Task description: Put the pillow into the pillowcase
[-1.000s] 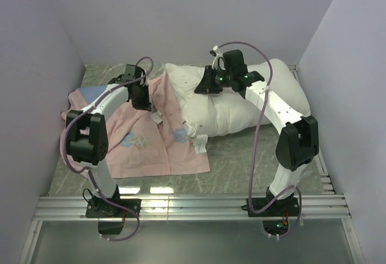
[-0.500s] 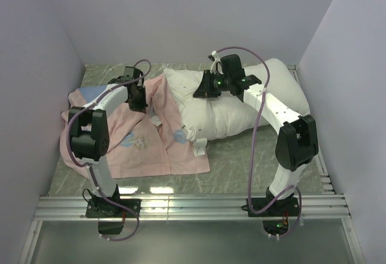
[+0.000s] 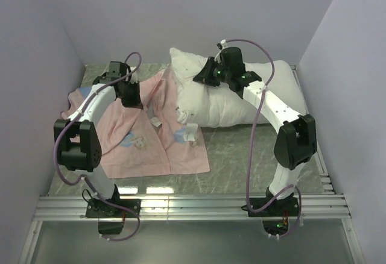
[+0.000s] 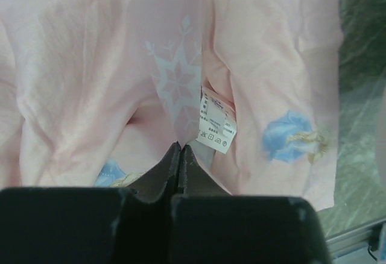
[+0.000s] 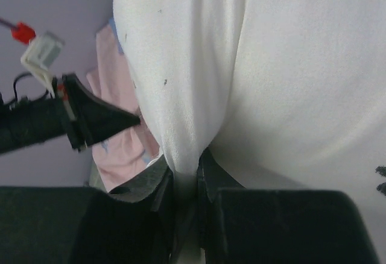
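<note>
The white pillow (image 3: 241,98) lies at the back right, its left end raised off the table. My right gripper (image 3: 202,77) is shut on a fold of the pillow (image 5: 199,65), and white cloth fills the gap between the right gripper's (image 5: 186,169) fingers. The pink pillowcase (image 3: 151,140) is spread at the left, its right edge under the pillow's end. My left gripper (image 3: 134,99) is over its back part. The left gripper (image 4: 180,147) has its jaws pressed together on a pinch of pink pillowcase (image 4: 90,65) cloth.
A white care label (image 4: 216,122) hangs at the pillowcase's seam. Lilac walls close in the left, back and right. A metal rail (image 3: 193,204) runs along the near edge. Bare marble tabletop (image 3: 253,155) shows in front of the pillow.
My left gripper closed on the pillowcase and shifted left. My right gripper lifted the pillow's left end higher and toward the back.
</note>
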You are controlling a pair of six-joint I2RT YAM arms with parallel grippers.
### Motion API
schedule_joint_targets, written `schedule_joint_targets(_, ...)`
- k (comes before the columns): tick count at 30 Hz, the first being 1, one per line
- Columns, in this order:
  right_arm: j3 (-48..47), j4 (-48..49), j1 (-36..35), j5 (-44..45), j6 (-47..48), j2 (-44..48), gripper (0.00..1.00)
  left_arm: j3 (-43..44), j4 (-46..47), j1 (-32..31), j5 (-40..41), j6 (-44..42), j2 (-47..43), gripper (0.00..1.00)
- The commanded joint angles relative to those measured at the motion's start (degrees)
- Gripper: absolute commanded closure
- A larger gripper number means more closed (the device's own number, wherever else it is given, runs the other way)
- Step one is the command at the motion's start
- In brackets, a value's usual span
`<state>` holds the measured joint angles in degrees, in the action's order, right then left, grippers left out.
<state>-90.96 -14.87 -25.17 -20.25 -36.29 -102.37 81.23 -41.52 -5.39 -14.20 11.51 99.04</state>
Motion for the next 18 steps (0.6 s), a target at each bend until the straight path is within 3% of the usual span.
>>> schedule_joint_targets(1, -6.9, 9.5, -2.1, -1.2, -5.8, -2.6, 1.00, 0.8, -2.3, 1.1, -5.5, -2.4, -2.7, 1.00)
schedule_joint_targets(3, -11.2, 8.3, -2.9, -12.5, -2.8, -6.6, 1.00, 1.4, -2.3, 1.2, -5.7, -2.1, -2.6, 1.00)
schedule_joint_targets(5, -13.7, -0.2, -3.7, -15.1, 2.4, -8.1, 1.00, 2.1, -2.0, 1.3, -5.6, -1.5, -1.9, 1.00)
schedule_joint_targets(11, -1.9, -11.6, -7.0, -12.5, 24.5, 1.4, 1.00, 4.6, -0.8, 1.7, -5.8, -0.9, -0.7, 1.00)
schedule_joint_targets(15, -0.5, -19.8, -11.5, -7.8, 40.2, 3.0, 1.00, 5.2, -0.5, 1.9, -7.0, -0.8, -0.6, 1.00)
schedule_joint_targets(18, -0.1, -22.5, -13.7, -3.8, 43.6, 2.0, 1.00, 5.7, -0.6, 2.0, -7.9, -0.8, -1.0, 1.00)
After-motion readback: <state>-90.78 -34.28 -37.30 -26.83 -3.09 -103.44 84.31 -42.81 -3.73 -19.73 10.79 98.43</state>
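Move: The pillowcase's opening, which the pillow held by the right hand is bound for, lies about 16 cm to that hand's left, 5 cm back and 18 cm below. The pillowcase's tag is also about 16 cm left but 10 cm back; the pillow's own tag hangs some 14 cm back, 2 cm left and 14 cm down. The left hand has the opening about 4 cm to its right, level with it and 5 cm below, with the pillowcase's tag 5 cm right and 4 cm back. Still pinching the gathered pillow, the right hand first swings it left about 5 cm, then pulls it back some 12 cm and down 7 cm towards the opening, turning roughly 35 degrees counter-clockwise while its left side tips down. The left hand keeps the pillowcase's lip pinched, fingers shut, and lifts it 2 or 3 cm. ##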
